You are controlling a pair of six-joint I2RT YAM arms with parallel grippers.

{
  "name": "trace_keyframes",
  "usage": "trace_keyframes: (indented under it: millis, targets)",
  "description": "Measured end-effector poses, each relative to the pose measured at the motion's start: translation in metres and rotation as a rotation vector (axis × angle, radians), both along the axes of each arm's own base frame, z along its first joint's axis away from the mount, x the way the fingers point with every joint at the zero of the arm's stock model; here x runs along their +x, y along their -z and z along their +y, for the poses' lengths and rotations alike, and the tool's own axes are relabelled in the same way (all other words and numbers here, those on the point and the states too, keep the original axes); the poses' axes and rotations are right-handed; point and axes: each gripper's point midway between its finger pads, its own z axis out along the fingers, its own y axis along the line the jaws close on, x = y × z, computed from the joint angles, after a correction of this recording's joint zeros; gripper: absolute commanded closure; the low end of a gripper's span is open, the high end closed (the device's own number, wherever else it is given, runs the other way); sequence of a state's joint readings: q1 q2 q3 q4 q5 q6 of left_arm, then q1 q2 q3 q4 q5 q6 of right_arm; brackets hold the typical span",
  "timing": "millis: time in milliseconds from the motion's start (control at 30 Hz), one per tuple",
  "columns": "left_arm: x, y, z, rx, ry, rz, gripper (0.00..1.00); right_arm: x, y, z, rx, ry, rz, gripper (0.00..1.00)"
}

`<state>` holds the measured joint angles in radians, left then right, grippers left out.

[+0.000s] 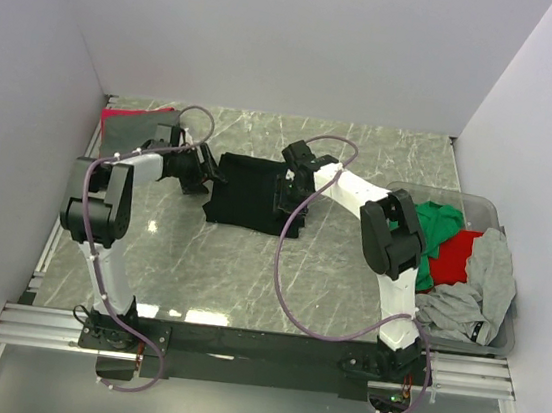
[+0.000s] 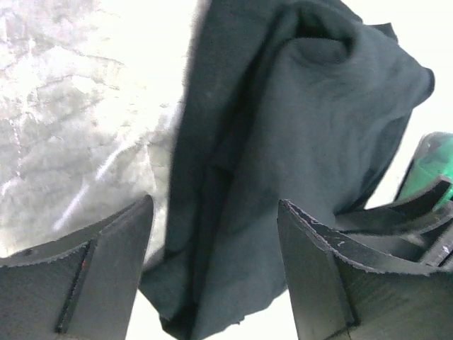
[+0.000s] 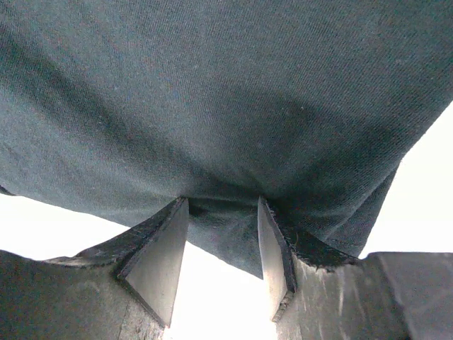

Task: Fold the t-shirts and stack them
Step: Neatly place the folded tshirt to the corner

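A black t-shirt lies folded into a rough rectangle in the middle of the marble table. My left gripper is at the shirt's left edge. In the left wrist view it stands open, with the rumpled black t-shirt reaching down between its fingers. My right gripper is over the shirt's right side. In the right wrist view its jaws stand apart, tips pressed against the black t-shirt, with a flap of its edge between them.
A clear grey plastic bin at the right holds a green shirt, a red shirt and a grey shirt. A red and dark grey folded cloth lies in the back left corner. White walls close in three sides.
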<state>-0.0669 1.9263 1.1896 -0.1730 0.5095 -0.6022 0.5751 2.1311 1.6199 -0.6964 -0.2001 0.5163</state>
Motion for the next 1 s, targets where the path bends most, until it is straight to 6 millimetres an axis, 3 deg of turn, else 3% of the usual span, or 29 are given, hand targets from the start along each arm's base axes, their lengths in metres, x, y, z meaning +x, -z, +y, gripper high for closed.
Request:
trace_keyframes:
  millis: [533,833,1000]
  targets:
    - [0.033,0.005,0.004,0.016,-0.04,-0.15,0.25,-0.007,-0.001,0.008,0.005,-0.027,0.005,0.48]
    - [0.067,0.005,-0.001,-0.003,-0.029,-0.216,0.25,-0.013,-0.002,0.013,0.009,-0.048,0.018,0.48]
    - [0.072,0.004,-0.005,-0.026,-0.009,-0.24,0.26,-0.014,-0.002,0.014,0.01,-0.051,0.023,0.48]
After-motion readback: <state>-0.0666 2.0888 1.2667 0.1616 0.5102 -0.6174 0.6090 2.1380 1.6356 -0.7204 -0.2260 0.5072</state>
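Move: The black folded t-shirt's far-left corner lies about 8 cm ahead of the left hand, 2 cm to its right and 2 cm lower; the t-shirt's middle is some 10 cm to that hand's right and 1 cm back. The grey folded stack sits roughly 18 cm to the left hand's left and 9 cm farther out. From the right hand, on the near right part, the t-shirt's middle is about 8 cm left and 4 cm ahead, 1 cm down. With its half-open fingertips still resting on the near right part of the black t-shirt, the right hand drags it some 2 cm back and to the left, after a short hold. Meanwhile the left hand, fingers kept wide open, travels about 7 cm forward, low along the t-shirt's left edge towards the far-left corner, tipping its fingers up and outward by roughly 15 degrees. ##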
